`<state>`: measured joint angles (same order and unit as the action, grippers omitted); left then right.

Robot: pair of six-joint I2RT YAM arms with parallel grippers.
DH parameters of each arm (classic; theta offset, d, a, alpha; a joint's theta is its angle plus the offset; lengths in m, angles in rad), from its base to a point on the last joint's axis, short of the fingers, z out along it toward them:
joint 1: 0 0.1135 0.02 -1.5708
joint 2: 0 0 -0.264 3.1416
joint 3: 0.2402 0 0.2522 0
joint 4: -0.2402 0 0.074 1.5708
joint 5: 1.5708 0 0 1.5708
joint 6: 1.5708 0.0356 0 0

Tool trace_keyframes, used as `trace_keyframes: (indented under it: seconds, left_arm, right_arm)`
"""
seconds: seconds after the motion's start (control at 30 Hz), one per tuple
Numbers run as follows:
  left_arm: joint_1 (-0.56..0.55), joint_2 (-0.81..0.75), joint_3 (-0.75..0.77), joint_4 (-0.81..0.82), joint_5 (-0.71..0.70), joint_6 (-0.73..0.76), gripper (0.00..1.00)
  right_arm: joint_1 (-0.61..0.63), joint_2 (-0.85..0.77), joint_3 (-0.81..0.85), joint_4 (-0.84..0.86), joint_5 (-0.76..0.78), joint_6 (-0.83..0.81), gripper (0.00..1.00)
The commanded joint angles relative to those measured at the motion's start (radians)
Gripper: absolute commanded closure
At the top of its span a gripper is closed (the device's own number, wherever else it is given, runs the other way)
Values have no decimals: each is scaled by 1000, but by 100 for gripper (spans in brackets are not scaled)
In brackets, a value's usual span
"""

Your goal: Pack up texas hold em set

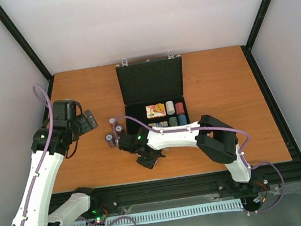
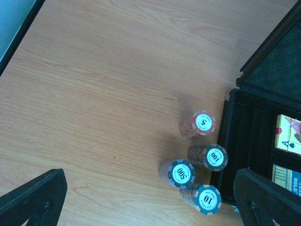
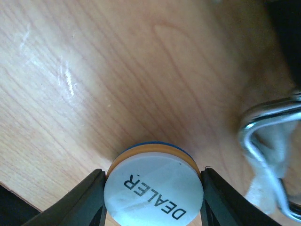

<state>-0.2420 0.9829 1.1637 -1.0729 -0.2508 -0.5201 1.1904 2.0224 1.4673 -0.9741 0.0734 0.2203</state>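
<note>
The black case (image 1: 151, 81) lies open at the back of the table, its lid propped up. A card deck (image 1: 155, 110) and chip stacks (image 1: 175, 109) sit in its tray. Several chip stacks (image 1: 113, 133) stand on the wood left of the case, marked 5 (image 2: 203, 123), 100 (image 2: 214, 157), 500 (image 2: 181, 173) and 10 (image 2: 207, 198). My left gripper (image 2: 149, 188) hovers open over them, holding nothing. My right gripper (image 3: 153, 188) is shut on a small pile of discs: a white DEALER disc (image 3: 153, 190) on top, an orange and a blue one under it. Its fingers (image 3: 89, 195) press both sides.
The silver handle (image 3: 268, 127) of the case shows at the right of the right wrist view. Two card decks (image 2: 289, 134) lie in the case near the left gripper. The right arm (image 1: 177, 136) stretches across the case's front edge. Black frame posts (image 1: 22, 41) border the table.
</note>
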Motion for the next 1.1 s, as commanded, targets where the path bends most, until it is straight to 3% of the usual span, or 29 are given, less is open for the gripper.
trace_keyframes:
  seconds: [0.0,0.5,1.07]
  left_arm:
    - [3,-14,2,10,-11,9,0]
    - [3,-16,-6,10,-21,12,0]
    - [3,-5,-9,8,-38,15,0]
  right_arm:
    - [-34,-57,69,-66,74,-20,71]
    - [-340,-13,157,25,102,-97,71]
    - [-409,47,93,90,66,-117,71]
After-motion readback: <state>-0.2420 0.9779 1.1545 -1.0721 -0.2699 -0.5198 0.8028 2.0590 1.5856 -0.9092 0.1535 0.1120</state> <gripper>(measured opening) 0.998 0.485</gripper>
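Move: The right hand already holds the white dealer button just above the table in front of the case. The blue card deck it is carried to lies about 15 cm ahead and 5 cm right, roughly level with the hand. The case handle is some 8 cm ahead, 5 cm right; the green chips 16 cm ahead, 12 cm right; the red card deck 22 cm ahead, 5 cm right. From the left hand, the blue deck lies about 29 cm right, 5 cm ahead and 22 cm below. Forward by roughly 16 cm and to the right by about 6, the right hand carries the dealer button in a quick arc, rising early to pass over the handle and front rim of the case, then sinking some 3 cm over the right part of the blue card deck. The wrist turns about 15 degrees clockwise, the fingertips tip slightly forward, and the pinch on the button is kept. ##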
